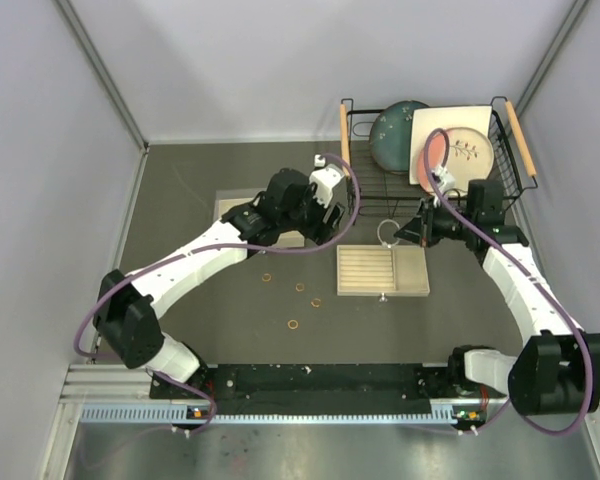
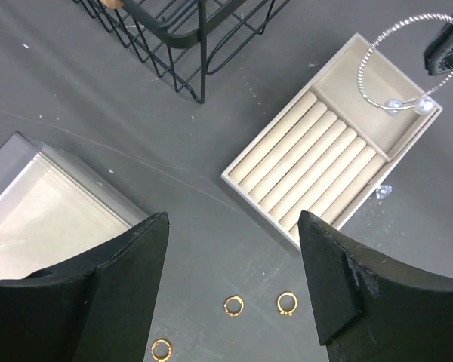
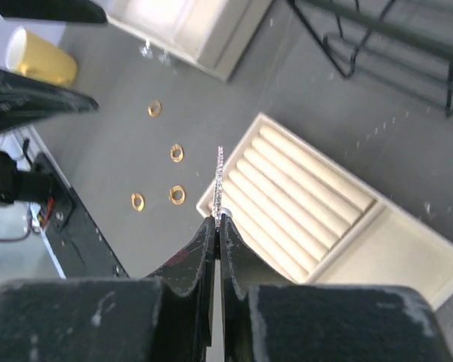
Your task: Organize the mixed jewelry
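Observation:
My right gripper [image 1: 405, 232] is shut on the thin silver bracelet hoop [image 1: 387, 233], holding it above the far edge of the beige tray [image 1: 412, 272]. The right wrist view shows the hoop [image 3: 220, 177] edge-on, rising from the closed gripper [image 3: 220, 219]. In the left wrist view the hoop [image 2: 361, 75] hangs over the tray's plain compartment [image 2: 340, 79]. Several small gold rings [image 1: 300, 287] lie on the grey table left of the tray. My left gripper [image 2: 234, 222] is open and empty above the rings [image 2: 234, 305], near the tray's left end [image 1: 320, 215].
A black wire basket [image 1: 375, 185] holding plates stands at the back right. A clear flat box [image 1: 235, 208] lies under the left arm. A yellow cup [image 3: 41, 60] stands beyond the rings. A tiny sparkling piece [image 2: 383, 191] lies against the tray's edge.

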Available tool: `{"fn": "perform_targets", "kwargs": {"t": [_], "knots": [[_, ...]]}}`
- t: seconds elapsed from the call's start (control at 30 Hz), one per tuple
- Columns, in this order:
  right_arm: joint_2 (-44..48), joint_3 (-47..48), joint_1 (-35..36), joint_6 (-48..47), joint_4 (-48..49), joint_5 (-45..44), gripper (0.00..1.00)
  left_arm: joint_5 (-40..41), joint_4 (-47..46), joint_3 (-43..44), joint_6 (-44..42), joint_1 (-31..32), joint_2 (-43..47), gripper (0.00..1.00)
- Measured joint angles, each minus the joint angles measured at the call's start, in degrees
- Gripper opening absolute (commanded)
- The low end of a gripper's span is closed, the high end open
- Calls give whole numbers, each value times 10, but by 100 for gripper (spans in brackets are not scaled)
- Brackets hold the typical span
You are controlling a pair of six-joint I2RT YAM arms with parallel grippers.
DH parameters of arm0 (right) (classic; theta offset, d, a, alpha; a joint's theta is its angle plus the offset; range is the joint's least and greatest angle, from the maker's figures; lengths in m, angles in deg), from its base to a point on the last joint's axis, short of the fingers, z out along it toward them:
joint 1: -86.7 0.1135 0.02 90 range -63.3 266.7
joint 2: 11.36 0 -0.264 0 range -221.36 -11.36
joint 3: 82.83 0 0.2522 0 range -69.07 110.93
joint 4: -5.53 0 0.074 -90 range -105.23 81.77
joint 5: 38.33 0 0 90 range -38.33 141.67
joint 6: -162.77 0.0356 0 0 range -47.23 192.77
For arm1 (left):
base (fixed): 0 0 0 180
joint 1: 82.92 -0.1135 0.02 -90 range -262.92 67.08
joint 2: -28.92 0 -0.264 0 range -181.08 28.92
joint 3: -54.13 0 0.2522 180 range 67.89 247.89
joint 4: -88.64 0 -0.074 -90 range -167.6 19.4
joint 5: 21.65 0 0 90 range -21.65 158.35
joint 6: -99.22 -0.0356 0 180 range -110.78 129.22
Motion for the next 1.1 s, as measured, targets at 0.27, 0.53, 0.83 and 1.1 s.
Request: {"fn": "perform_targets", "kwargs": {"t": [0.27,0.53,0.83,1.1], "knots": [[3,-39,-30,-112,-100,-31,0,3,-1,-35,-24,-1,21,75],[-24,-39,-48,-176,-144,-90,0,4,0,-62,-46,-1,31,75],[-85,-37,-52,-195,-160,-134,0,1,1,-75,-53,-1,33,75],[-130,-26,-52,-194,-155,-146,0,-8,1,-75,-55,-1,33,74]]}}
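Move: The right hand holds the bracelet above the jewelry tray; the tray's open compartment lies about 6 cm to its right, 3 cm back and 18 cm below. The ring rolls are some 5 cm left of the hand, 3 cm back and 18 cm down. From the open left hand the compartment is roughly 20 cm right, 4 cm back and 19 cm lower. The right hand lowers the pinched bracelet about 13 cm, drifting 7 cm right, towards the compartment; the left sinks slightly. ##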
